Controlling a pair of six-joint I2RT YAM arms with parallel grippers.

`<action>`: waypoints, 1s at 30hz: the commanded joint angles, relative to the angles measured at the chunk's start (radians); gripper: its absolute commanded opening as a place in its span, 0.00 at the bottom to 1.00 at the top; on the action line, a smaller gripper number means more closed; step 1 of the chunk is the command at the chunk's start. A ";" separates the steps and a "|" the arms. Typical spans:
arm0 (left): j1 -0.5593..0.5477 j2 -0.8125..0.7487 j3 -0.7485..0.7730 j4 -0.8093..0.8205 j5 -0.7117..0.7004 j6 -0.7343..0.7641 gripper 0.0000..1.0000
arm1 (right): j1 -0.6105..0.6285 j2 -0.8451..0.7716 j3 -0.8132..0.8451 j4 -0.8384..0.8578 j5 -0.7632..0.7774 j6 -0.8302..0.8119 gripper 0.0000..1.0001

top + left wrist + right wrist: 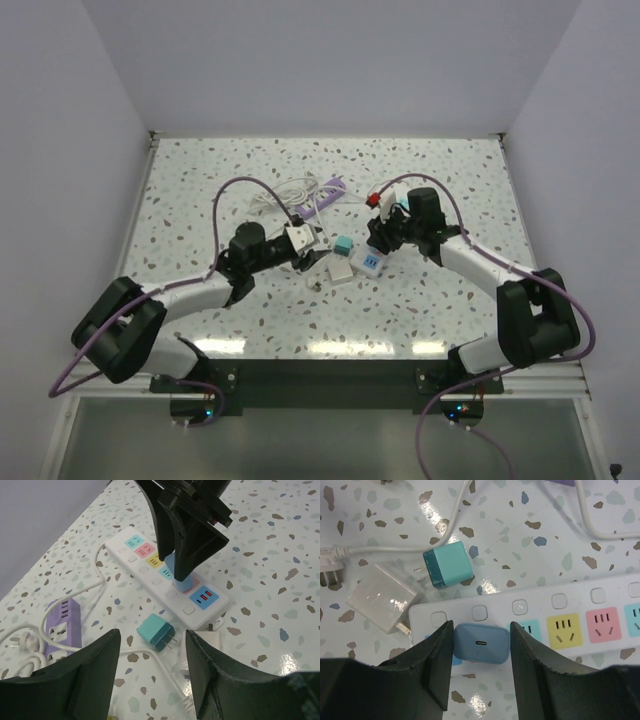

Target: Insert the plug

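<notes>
A light blue plug (481, 643) sits between the fingers of my right gripper (481, 647), which is shut on it. The plug is held against the white power strip (580, 597), beside the strip's teal socket. In the left wrist view the same plug (180, 580) shows under the right gripper's black fingers (175, 540), at the strip (125, 555) near its USB end. My left gripper (152, 680) hovers open over the table with nothing between its fingers. From above, the right gripper (385, 232) is over the strip (372, 262) and the left gripper (318, 262) is just left of it.
A teal charger (156, 631) lies on its side next to the strip, with a white charger (210, 640) beside it. A purple power strip (64, 625) and loose white cable (145, 657) lie to the left. A white plug on a cord (327, 570) lies nearby.
</notes>
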 commanded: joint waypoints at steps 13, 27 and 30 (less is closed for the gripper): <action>-0.225 0.396 0.040 0.565 -0.224 -0.123 0.58 | -0.001 0.019 -0.005 -0.062 0.049 0.038 0.00; -0.257 0.631 0.198 0.718 -0.313 -0.193 0.58 | -0.001 0.028 0.002 -0.068 0.047 0.052 0.00; -0.263 0.661 0.233 0.708 -0.318 -0.201 0.58 | -0.001 0.036 0.007 -0.070 0.050 0.055 0.00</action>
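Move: Ahead-right of the left hand, the power strip's blue-socket end lies some 12 cm to the right, 3 cm farther out and 12 cm below. The white block stands about 5 cm right and 2 cm ahead, the teal plug 6 cm right and 7 cm ahead, both on the table. The right hand holds the blue plug at the pink socket, about 3 cm straight below its finger pads; the blue-socket end lies 4 cm back, 3 cm left and 5 cm below it. Sweeping right over the white block, the left hand travels about 11 cm towards the strip's blue-socket end and sinks some 6 cm, nearly all of that early on. It drifts back about 3 cm, then swings forward by nearly 5 cm as its fingers tip up roughly 10 degrees; they stay open, with no touch on the strip to be seen. The right hand stays put, keeping its pinch on the blue plug at the pink socket. ##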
